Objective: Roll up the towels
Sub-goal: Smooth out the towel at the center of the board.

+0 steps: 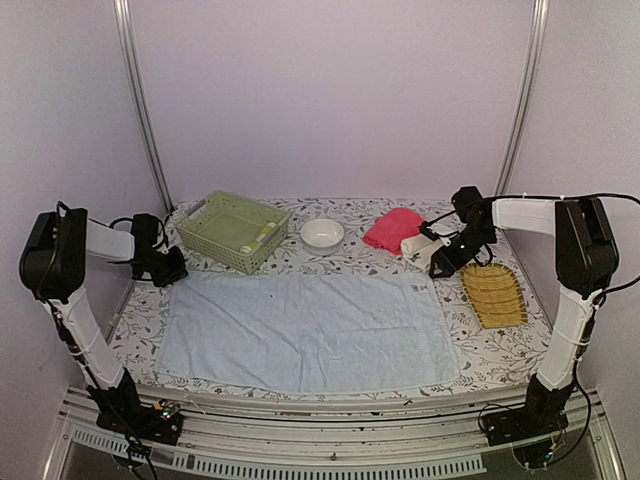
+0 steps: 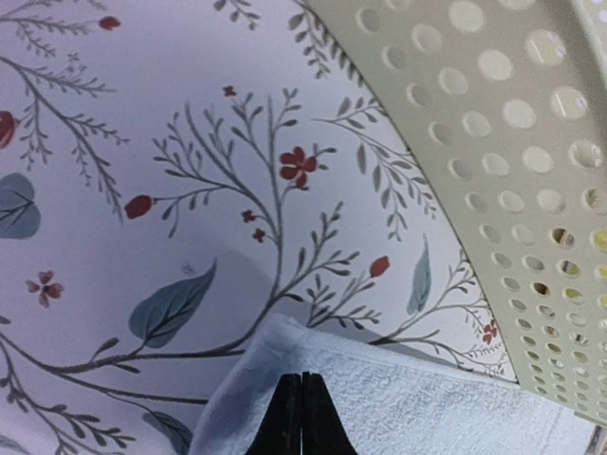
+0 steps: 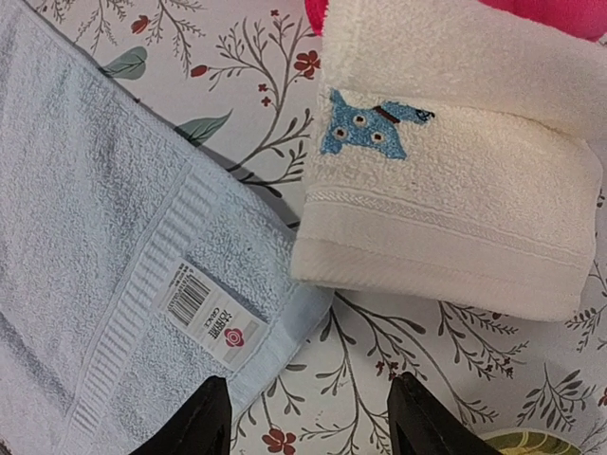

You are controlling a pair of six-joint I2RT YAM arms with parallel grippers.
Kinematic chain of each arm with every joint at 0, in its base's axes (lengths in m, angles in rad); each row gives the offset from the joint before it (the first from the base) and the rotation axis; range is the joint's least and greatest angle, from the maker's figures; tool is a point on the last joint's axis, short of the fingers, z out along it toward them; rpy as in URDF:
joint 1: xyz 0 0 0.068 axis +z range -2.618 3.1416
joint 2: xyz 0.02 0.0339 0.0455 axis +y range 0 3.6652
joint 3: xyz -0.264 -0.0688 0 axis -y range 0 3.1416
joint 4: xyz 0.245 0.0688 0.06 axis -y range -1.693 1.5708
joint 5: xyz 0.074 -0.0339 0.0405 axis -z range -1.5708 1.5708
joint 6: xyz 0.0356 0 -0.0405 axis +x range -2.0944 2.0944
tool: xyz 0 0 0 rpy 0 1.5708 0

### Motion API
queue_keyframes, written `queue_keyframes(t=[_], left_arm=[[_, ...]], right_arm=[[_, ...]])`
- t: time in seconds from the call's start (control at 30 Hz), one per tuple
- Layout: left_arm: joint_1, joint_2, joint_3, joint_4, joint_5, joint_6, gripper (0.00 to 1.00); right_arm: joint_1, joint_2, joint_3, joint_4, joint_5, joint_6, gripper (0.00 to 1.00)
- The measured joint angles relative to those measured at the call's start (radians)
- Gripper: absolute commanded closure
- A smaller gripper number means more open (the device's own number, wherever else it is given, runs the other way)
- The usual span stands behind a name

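Observation:
A large pale blue towel (image 1: 305, 330) lies spread flat in the middle of the table. My left gripper (image 1: 175, 268) is at its far left corner. In the left wrist view the jaws (image 2: 302, 381) are shut over that blue corner (image 2: 398, 398), with no cloth visible between them. My right gripper (image 1: 445, 262) is at the far right corner and stands open (image 3: 308, 417) above the bare tablecloth. The labelled blue corner (image 3: 204, 318) is at its left finger. A folded cream-white towel (image 3: 446, 209) lies just beyond it, and a pink towel (image 1: 392, 228) lies behind that one.
A pale green basket (image 1: 232, 230) stands at the back left and holds a small rolled yellow-green towel (image 1: 262, 237). Its perforated wall (image 2: 512, 171) is close to my left gripper. A white bowl (image 1: 322, 233) sits mid-back. A yellow slatted tray (image 1: 493, 295) lies at the right.

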Motion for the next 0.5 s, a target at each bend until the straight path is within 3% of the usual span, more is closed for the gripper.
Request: queue_keyframes(t=[0.1, 0.2, 0.5], left_arm=[[-0.013, -0.029, 0.005, -0.013, 0.036, 0.003, 0.76], [-0.018, -0.068, 0.038, -0.061, 0.05, 0.014, 0.69], [-0.012, -0.097, 0.23, -0.266, 0.119, 0.142, 0.66]], right_arm=[[-0.018, 0.0, 0.004, -0.001, -0.024, 0.013, 0.46], [-0.031, 0.002, 0.024, -0.004, -0.047, 0.025, 0.48], [-0.036, 0.079, 0.146, -0.032, -0.108, 0.047, 0.68]])
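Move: The left hand's shut fingers are right at the blue towel's far-left corner, which lies about 1 cm ahead, 1 cm left and 1 cm lower; the basket's middle is some 15 cm ahead and 18 cm right. From the right hand, the towel's far-right corner is roughly 2 cm ahead, 3 cm left and 4 cm below; the cream towel lies about 10 cm ahead and 3 cm left, the pink towel 17 cm ahead and 12 cm left, and the wicker tray 7 cm back and 18 cm right. The left hand comes off the blue towel's far-left corner and climbs about 9 cm, easing a couple of centimetres forward and to the right past the basket's near-left end, while its shut fingers open to about a third and it turns some 10 degrees clockwise. The right hand, already free and hovering beside the far-right corner, drifts about 3 cm forward towards the cream towel and rises by half that, its left side rolling up slightly while its fingers narrow from over half open to about a third. ##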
